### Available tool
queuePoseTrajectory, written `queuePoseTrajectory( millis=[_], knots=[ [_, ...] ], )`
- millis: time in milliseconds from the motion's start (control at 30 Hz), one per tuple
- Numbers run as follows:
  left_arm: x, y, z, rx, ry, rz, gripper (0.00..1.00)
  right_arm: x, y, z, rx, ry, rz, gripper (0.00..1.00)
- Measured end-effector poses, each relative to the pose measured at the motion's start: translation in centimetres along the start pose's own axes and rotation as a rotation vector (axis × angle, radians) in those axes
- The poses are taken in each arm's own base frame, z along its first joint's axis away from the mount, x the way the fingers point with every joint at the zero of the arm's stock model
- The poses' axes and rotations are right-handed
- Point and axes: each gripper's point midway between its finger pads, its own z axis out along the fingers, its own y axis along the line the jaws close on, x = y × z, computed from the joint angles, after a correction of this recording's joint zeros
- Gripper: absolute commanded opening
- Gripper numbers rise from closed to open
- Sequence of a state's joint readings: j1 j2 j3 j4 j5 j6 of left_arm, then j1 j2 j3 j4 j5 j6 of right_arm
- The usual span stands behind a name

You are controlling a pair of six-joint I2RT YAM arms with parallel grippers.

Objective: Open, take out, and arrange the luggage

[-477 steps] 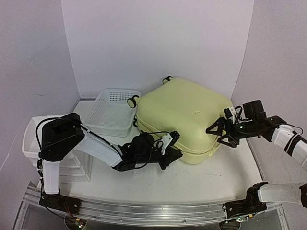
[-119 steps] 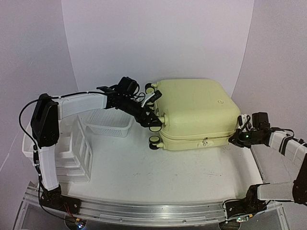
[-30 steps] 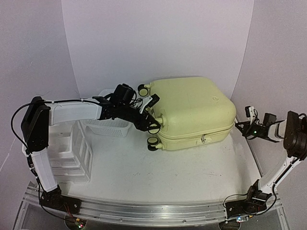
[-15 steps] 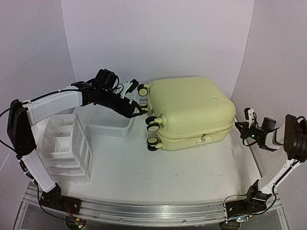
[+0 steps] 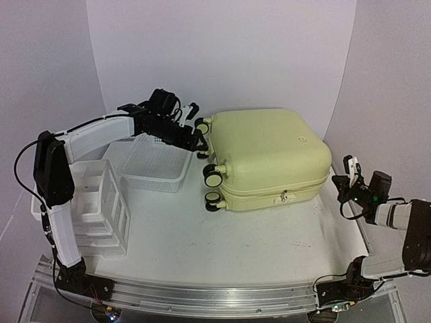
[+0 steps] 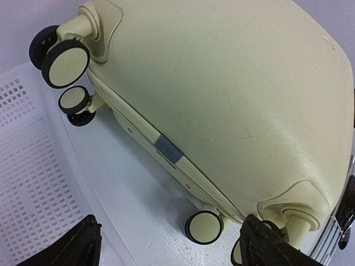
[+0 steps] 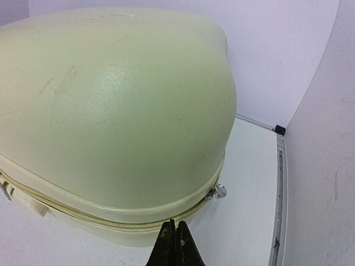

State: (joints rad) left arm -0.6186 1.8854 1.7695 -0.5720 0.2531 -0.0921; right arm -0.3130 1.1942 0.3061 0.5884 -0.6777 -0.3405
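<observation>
The luggage is a large pale yellow hard-shell case lying flat, its zipper seam closed all round and its wheels facing left. My left gripper hovers open beside the rear wheels, above the basket's far corner, holding nothing. In the left wrist view the luggage and its wheels fill the frame between my spread fingertips. My right gripper is shut and empty, just off the luggage's right end. In the right wrist view its tips sit below the zipper seam, left of the zipper pull.
A white mesh basket stands left of the luggage. A white drawer organizer sits at the front left. Grey walls close in the table at the back and on both sides, and a metal rail runs along the near edge.
My left gripper has let go of the front wheel, opened wide and swung back to the rear wheels. My right arm has dropped lower and drawn slightly rightwards.
</observation>
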Motion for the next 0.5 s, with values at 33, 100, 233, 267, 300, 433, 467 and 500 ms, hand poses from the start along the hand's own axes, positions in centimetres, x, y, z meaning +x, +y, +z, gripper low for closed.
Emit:
queuePoseTrajectory(
  millis=[33, 100, 233, 267, 300, 433, 467, 500],
  knots=[
    [0.3, 0.3, 0.5, -0.007, 0.014, -0.011, 0.87, 0.3, -0.2, 0.0, 0.008, 0.019, 0.016, 0.00],
    [0.9, 0.7, 1.3, -0.011, 0.035, -0.028, 0.89, 1.4, -0.7, 0.2, 0.025, 0.090, 0.102, 0.33],
    [2.0, 1.0, 2.1, -0.006, 0.072, -0.057, 0.91, 2.4, -3.0, 0.3, 0.126, 0.197, 0.306, 0.75],
    [2.0, 1.0, 2.2, -0.001, 0.075, -0.064, 0.90, 2.6, -3.4, 0.2, 0.138, 0.216, 0.339, 0.92],
    [2.0, 1.0, 2.3, 0.012, 0.076, -0.071, 0.90, 2.8, -3.7, 0.2, 0.146, 0.233, 0.373, 0.97],
    [1.4, 0.9, 2.2, 0.056, 0.069, -0.108, 0.87, 3.4, -6.6, 0.4, 0.273, 0.332, 0.523, 0.98],
    [1.3, 1.0, 2.2, 0.059, 0.067, -0.114, 0.86, 3.2, -7.6, 0.6, 0.307, 0.353, 0.561, 0.98],
    [1.2, 1.0, 2.1, 0.063, 0.066, -0.124, 0.85, 2.9, -8.7, 1.0, 0.332, 0.372, 0.594, 0.98]
  ],
)
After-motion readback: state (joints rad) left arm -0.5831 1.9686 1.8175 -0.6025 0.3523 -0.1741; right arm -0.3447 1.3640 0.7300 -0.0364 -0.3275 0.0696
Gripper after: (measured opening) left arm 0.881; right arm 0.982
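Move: The suitcase's side handle, tucked low on its right face, lies about 9 cm ahead of the right hand, some 3 cm to its left and 9 cm below it. Nearer is the zipper pull, roughly 6 cm ahead, 1 cm left and 6 cm down; the suitcase's middle is some 7 cm ahead, 19 cm left and 5 cm lower. From the left hand the side handle is level ahead, about 35 cm right and 17 cm below. Right hand swings about 8 cm right and forward beside the suitcase, opening, turning clockwise, tipping down; left sinks. ##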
